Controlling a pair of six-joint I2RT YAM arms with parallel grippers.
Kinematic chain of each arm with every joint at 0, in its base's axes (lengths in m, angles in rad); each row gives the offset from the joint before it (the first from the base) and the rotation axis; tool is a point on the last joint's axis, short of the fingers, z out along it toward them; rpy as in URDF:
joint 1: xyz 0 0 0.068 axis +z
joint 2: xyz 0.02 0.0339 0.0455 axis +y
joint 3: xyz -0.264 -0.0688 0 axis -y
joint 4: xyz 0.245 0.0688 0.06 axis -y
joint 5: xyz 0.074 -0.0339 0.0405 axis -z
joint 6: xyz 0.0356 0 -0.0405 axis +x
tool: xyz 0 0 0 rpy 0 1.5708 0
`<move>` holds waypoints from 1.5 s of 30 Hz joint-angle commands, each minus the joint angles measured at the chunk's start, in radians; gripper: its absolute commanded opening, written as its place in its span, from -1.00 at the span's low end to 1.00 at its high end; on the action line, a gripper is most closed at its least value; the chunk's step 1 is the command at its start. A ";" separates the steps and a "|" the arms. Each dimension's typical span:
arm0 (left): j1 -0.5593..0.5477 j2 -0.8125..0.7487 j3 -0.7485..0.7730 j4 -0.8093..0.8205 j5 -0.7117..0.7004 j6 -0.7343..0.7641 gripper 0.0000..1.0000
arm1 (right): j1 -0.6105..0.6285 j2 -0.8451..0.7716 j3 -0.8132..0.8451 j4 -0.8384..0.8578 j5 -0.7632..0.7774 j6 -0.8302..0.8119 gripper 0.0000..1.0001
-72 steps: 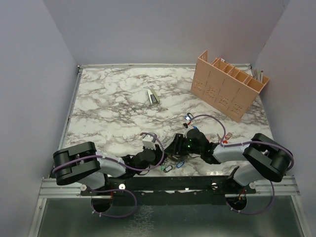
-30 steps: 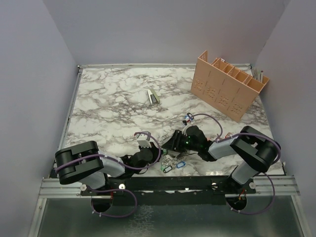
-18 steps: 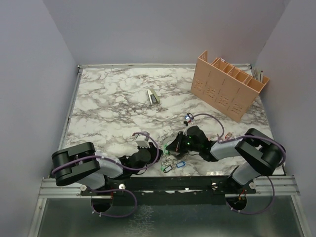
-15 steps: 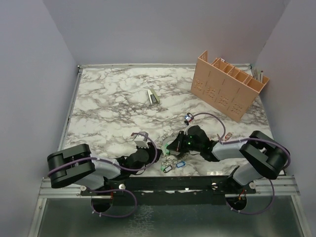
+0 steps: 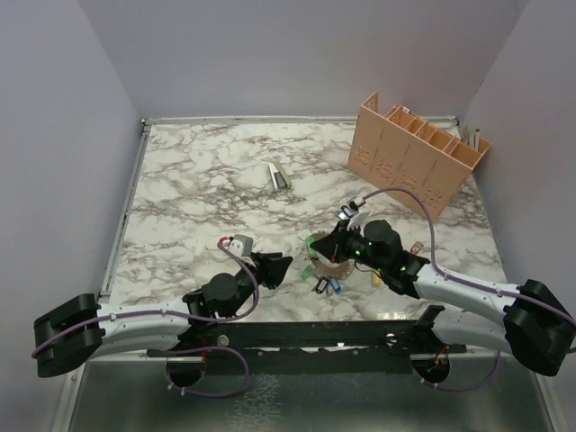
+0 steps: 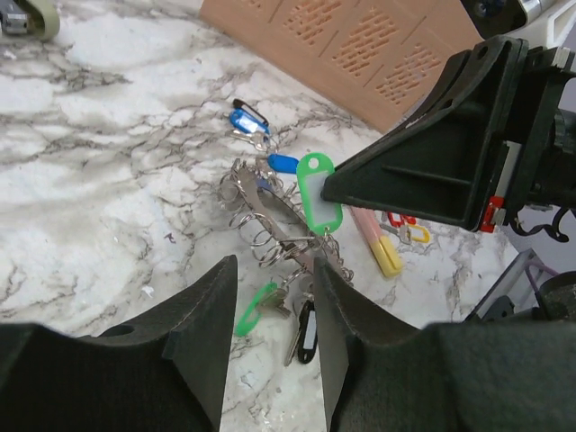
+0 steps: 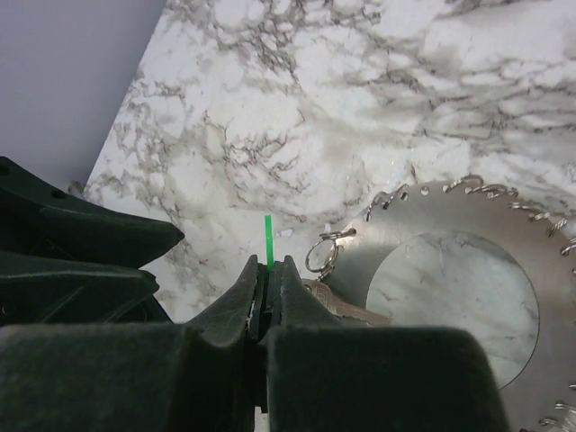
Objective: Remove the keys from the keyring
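Note:
The keyring (image 6: 266, 214) is a wide grey-silver coiled ring; it hangs tilted with one edge off the marble, and its flat band shows at the right of the right wrist view (image 7: 454, 236). My right gripper (image 7: 266, 270) is shut on a green key tag (image 6: 315, 191) fixed to the ring by a small split ring (image 7: 324, 252). Keys with green (image 6: 256, 310) and black (image 6: 306, 328) heads hang from the ring. A blue-headed one (image 6: 282, 164) lies behind it. My left gripper (image 6: 270, 351) stands open just short of the ring, holding nothing. From above, both grippers (image 5: 274, 267) (image 5: 317, 245) meet near the keyring (image 5: 337, 267).
A tan slotted organizer box (image 5: 418, 153) stands at the back right. A small pale stapler-like object (image 5: 279, 175) lies mid-table. A bunch with red and yellow tags (image 6: 389, 255) rests right of the ring, and a further blue-tagged key (image 5: 343, 214) lies behind it.
The right gripper closed on the green tag and rose, tilting the keyring up. The left gripper opened and drew back to the left.

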 commanded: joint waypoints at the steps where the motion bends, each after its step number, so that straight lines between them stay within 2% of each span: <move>1: 0.003 -0.068 -0.014 0.002 0.035 0.179 -0.19 | 0.002 -0.064 0.032 -0.013 0.049 -0.099 -0.99; 9: 0.003 -0.085 0.038 0.001 0.202 0.366 -0.23 | 0.002 -0.157 0.050 0.002 0.044 -0.157 -0.99; 12: 0.003 -0.097 0.063 0.001 0.222 0.410 -0.22 | 0.002 -0.206 0.082 0.014 -0.033 -0.216 -0.99; 15: 0.002 -0.115 0.085 0.000 0.156 0.447 -0.20 | 0.002 -0.210 0.130 -0.098 0.199 -0.237 -0.99; 16: 0.003 -0.121 0.091 -0.003 0.139 0.461 -0.18 | 0.002 -0.209 0.140 -0.084 0.151 -0.260 -0.99; 17: 0.003 -0.128 0.095 -0.005 0.122 0.472 -0.18 | 0.002 -0.214 0.132 -0.036 -0.006 -0.285 -0.99; 18: 0.002 -0.135 0.096 -0.007 0.104 0.479 -0.17 | 0.002 -0.219 0.121 0.007 -0.046 -0.293 -0.99; 19: 0.003 -0.143 0.096 -0.010 0.092 0.484 -0.17 | 0.002 -0.225 0.115 -0.003 0.040 -0.285 -0.99; 20: 0.003 -0.151 0.095 -0.015 0.085 0.487 -0.17 | 0.002 -0.227 0.114 -0.044 0.220 -0.276 -0.98; 21: 0.003 -0.159 0.090 -0.017 0.082 0.487 -0.17 | 0.002 -0.223 0.111 -0.077 0.335 -0.271 -0.99; 22: 0.003 -0.164 0.086 -0.018 0.083 0.487 -0.17 | 0.002 -0.217 0.107 -0.076 0.306 -0.299 -0.99; 24: 0.004 -0.170 0.080 -0.018 0.094 0.497 -0.17 | 0.002 -0.199 0.087 0.041 -0.034 -0.358 -0.99; 25: 0.003 -0.169 0.079 -0.018 0.102 0.502 -0.17 | 0.002 -0.181 0.085 0.083 -0.130 -0.363 -0.99; 26: 0.003 -0.168 0.080 -0.018 0.112 0.508 -0.17 | 0.002 -0.166 0.091 0.074 -0.061 -0.339 -0.99; 27: 0.003 -0.167 0.081 -0.018 0.122 0.514 -0.16 | 0.002 -0.156 0.102 0.024 0.136 -0.305 -0.99; 28: 0.002 -0.165 0.082 -0.016 0.130 0.515 -0.16 | 0.002 -0.140 0.110 -0.022 0.236 -0.292 -0.99; 29: 0.002 -0.161 0.082 -0.016 0.135 0.516 -0.15 | 0.001 -0.135 0.110 -0.013 0.143 -0.336 -0.99; 30: 0.002 -0.155 0.082 -0.016 0.144 0.522 -0.15 | 0.001 -0.136 0.098 0.047 -0.083 -0.375 -0.99; 31: 0.003 -0.146 0.080 -0.016 0.152 0.530 -0.14 | 0.001 -0.136 0.076 0.133 -0.219 -0.376 -0.99; 32: 0.002 -0.135 0.080 -0.015 0.155 0.535 -0.13 | 0.001 -0.136 0.052 0.189 -0.168 -0.330 -0.99; 33: 0.003 -0.118 0.082 -0.015 0.150 0.539 -0.13 | 0.002 -0.131 0.041 0.163 0.007 -0.296 -0.99; 34: 0.003 -0.102 0.087 -0.015 0.151 0.539 -0.12 | 0.001 -0.123 0.043 0.105 0.096 -0.308 -0.99; 35: 0.003 -0.084 0.090 -0.012 0.161 0.540 -0.12 | 0.001 -0.118 0.042 0.088 0.028 -0.339 -0.98; 37: 0.003 -0.043 0.099 -0.007 0.192 0.546 -0.12 | 0.001 -0.125 0.003 0.202 -0.148 -0.298 -0.99; 38: 0.002 -0.020 0.106 -0.004 0.202 0.549 -0.12 | 0.001 -0.127 -0.027 0.280 -0.147 -0.278 -0.99; 39: 0.003 0.000 0.115 -0.004 0.209 0.550 -0.12 | 0.001 -0.135 -0.037 0.283 -0.119 -0.290 -0.99; 41: 0.002 0.033 0.131 -0.003 0.233 0.553 -0.12 | 0.001 -0.156 -0.009 0.191 -0.112 -0.319 -0.99; 45: 0.004 0.078 0.152 -0.002 0.229 0.569 -0.11 | 0.001 -0.182 -0.002 0.183 -0.193 -0.331 -0.99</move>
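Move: The keyring hangs from the green tag already pinched in the right hand; its middle is about 5 cm ahead of the left hand, 11 cm to its right and 7 cm lower, with the tag itself 4 cm ahead, 7 cm right and about level. The black-tagged key dangles some 8 cm right of the left hand, 1 cm back, 10 cm lower. From the right hand the ring is 1 cm ahead, 4 cm right, 6 cm below; loose blue tags lie 14 cm ahead, 8 cm right, 12 cm down. Keeping its pinch on the green tag, the right hand lifts the keyring about 10 cm while its fingers tip up some 20 degrees, then sinks back 3 to 4 cm, jogging a couple of centimetres forward and back on the way. The empty left hand, its fingers staying part open, goes up about 7 cm beside it, tips its fingers up and rolls its left side upward, then drops some 4 to 5 cm and shifts about 3 cm right towards the hanging ring, ending a little lower than the tag. ##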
